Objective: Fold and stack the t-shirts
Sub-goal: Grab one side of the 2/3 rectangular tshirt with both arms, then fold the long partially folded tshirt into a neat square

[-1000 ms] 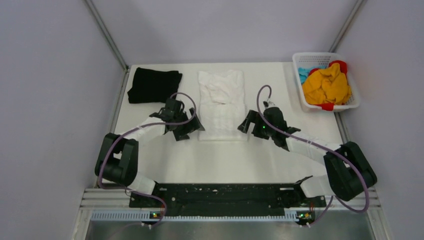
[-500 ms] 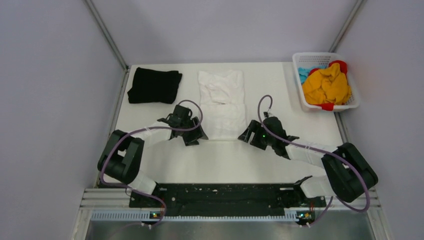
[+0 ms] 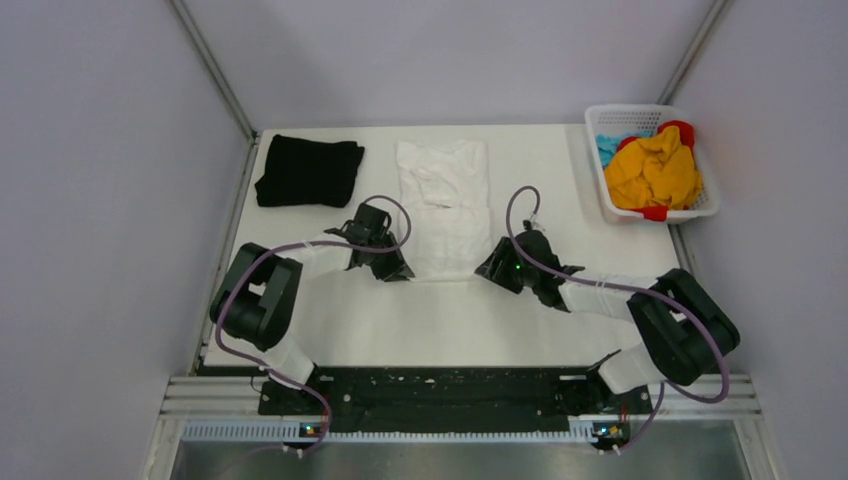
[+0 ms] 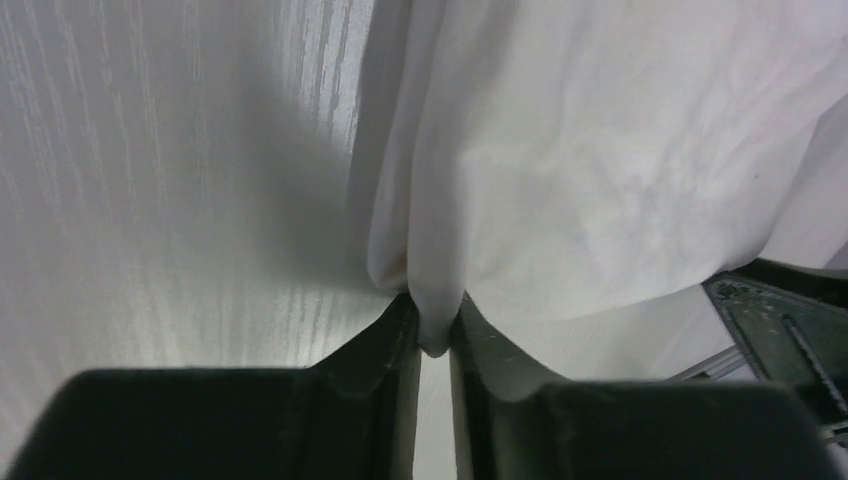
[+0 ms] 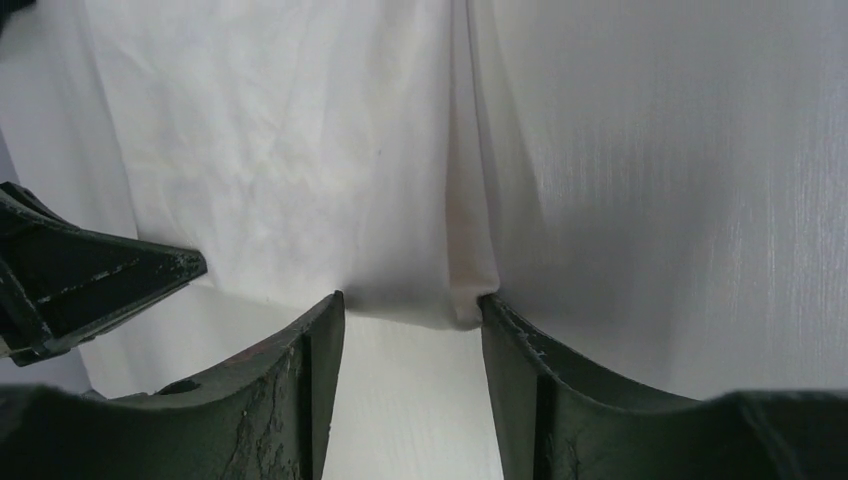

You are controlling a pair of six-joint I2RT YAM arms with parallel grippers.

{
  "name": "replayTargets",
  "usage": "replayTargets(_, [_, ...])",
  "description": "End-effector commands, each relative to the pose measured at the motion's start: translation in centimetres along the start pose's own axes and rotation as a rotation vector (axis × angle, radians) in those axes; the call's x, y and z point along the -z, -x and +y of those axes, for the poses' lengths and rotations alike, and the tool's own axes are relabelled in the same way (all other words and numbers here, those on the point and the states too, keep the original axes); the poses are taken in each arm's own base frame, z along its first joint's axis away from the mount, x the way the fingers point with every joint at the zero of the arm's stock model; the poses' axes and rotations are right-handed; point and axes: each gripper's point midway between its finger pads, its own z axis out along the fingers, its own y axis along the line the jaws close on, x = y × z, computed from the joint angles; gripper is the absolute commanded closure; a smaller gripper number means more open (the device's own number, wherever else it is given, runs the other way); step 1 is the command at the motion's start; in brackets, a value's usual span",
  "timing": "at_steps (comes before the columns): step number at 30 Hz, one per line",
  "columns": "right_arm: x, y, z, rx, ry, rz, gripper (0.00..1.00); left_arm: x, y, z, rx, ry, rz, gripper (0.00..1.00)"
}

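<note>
The white t-shirt lies flat, folded into a long strip, mid-table. The black t-shirt sits folded at the back left. My left gripper is at the white shirt's near-left corner. In the left wrist view it is shut on a pinched fold of the white t-shirt. My right gripper is at the near-right corner. In the right wrist view its jaws stand apart around the hem of the white t-shirt, the right fingertip touching the cloth's corner.
A white lattice basket holding yellow, red and blue cloth stands at the back right. Grey walls and metal rails close the table's left, right and back sides. Bare white tabletop lies between the shirt and the arm bases.
Both grippers came down and toward the front, to the white shirt's near corners while narrowing. The left one closed on a fold of the hem; the right one's jaws narrowed but remain apart.
</note>
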Motion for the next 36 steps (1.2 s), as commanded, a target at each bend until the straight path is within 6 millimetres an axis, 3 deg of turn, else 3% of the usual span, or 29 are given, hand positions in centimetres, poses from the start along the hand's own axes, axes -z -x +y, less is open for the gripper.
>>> replayTargets(1, [-0.8,-1.2,-3.5,0.011,-0.154,0.021,0.53,-1.7,0.2,2.5,-0.009,0.105,-0.005,0.91])
replayTargets(2, [-0.8,-1.3,-3.5,0.011,-0.156,0.023,0.61,-1.8,0.1,2.6,-0.01,0.111,0.002,1.0])
replayTargets(4, [-0.8,-1.4,-3.2,0.016,-0.134,0.029,0.85,-1.8,0.0,2.8,-0.014,0.115,0.006,1.0])
replayTargets(6, [-0.4,-1.9,-2.2,0.049,-0.08,0.048,1.0,-1.3,-0.4,2.7,-0.021,0.103,0.008,1.0])
replayTargets(10, [1.6,-3.9,-0.4,0.149,-0.013,0.108,1.0,1.0,-2.0,3.0,-0.045,0.077,-0.02,1.0])
replayTargets(16, [7.1,-8.2,0.4,0.212,0.063,0.211,1.0,6.0,-6.5,3.6,-0.132,0.076,-0.086,1.0])
replayTargets(22, [14.4,-11.0,5.8,0.275,0.348,0.311,1.0,12.2,-9.1,2.7,-0.18,-0.002,-0.142,1.0])
replayTargets(28, [18.2,-10.1,8.4,0.26,0.473,0.301,1.0,17.9,-8.9,0.2,-0.223,-0.215,-0.279,1.0])
replayTargets(32, [18.6,-8.3,9.9,0.28,0.482,0.222,1.0,19.1,-7.0,-0.8,-0.222,-0.198,-0.362,1.0])
replayTargets(36, [17.9,-4.9,10.4,0.287,0.4,0.076,1.0,18.8,-3.6,-3.1,-0.223,-0.191,-0.475,1.0])
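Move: The left hand has its fingers around the near left corner of the folded white t-shirt, about 1 cm below and right at the tips; the right hand is likewise at the near right corner, also about 1 cm down. The shirt's far part stretches away ahead of both. The black folded t-shirt lies some 22 cm ahead and 20 cm left of the left hand, and the laundry basket about 24 cm ahead and 34 cm right of the right hand. Nearly in place at first, both hands finish closing and pinch the two near corners of the white t-shirt. Then they draw back towards the base, the left some 13 cm and the right about 16 cm, climbing 13 to 14 cm with a little drift left. The left fingertips tilt outward and up about 25 degrees; the right hand turns counter-clockwise about 30. ##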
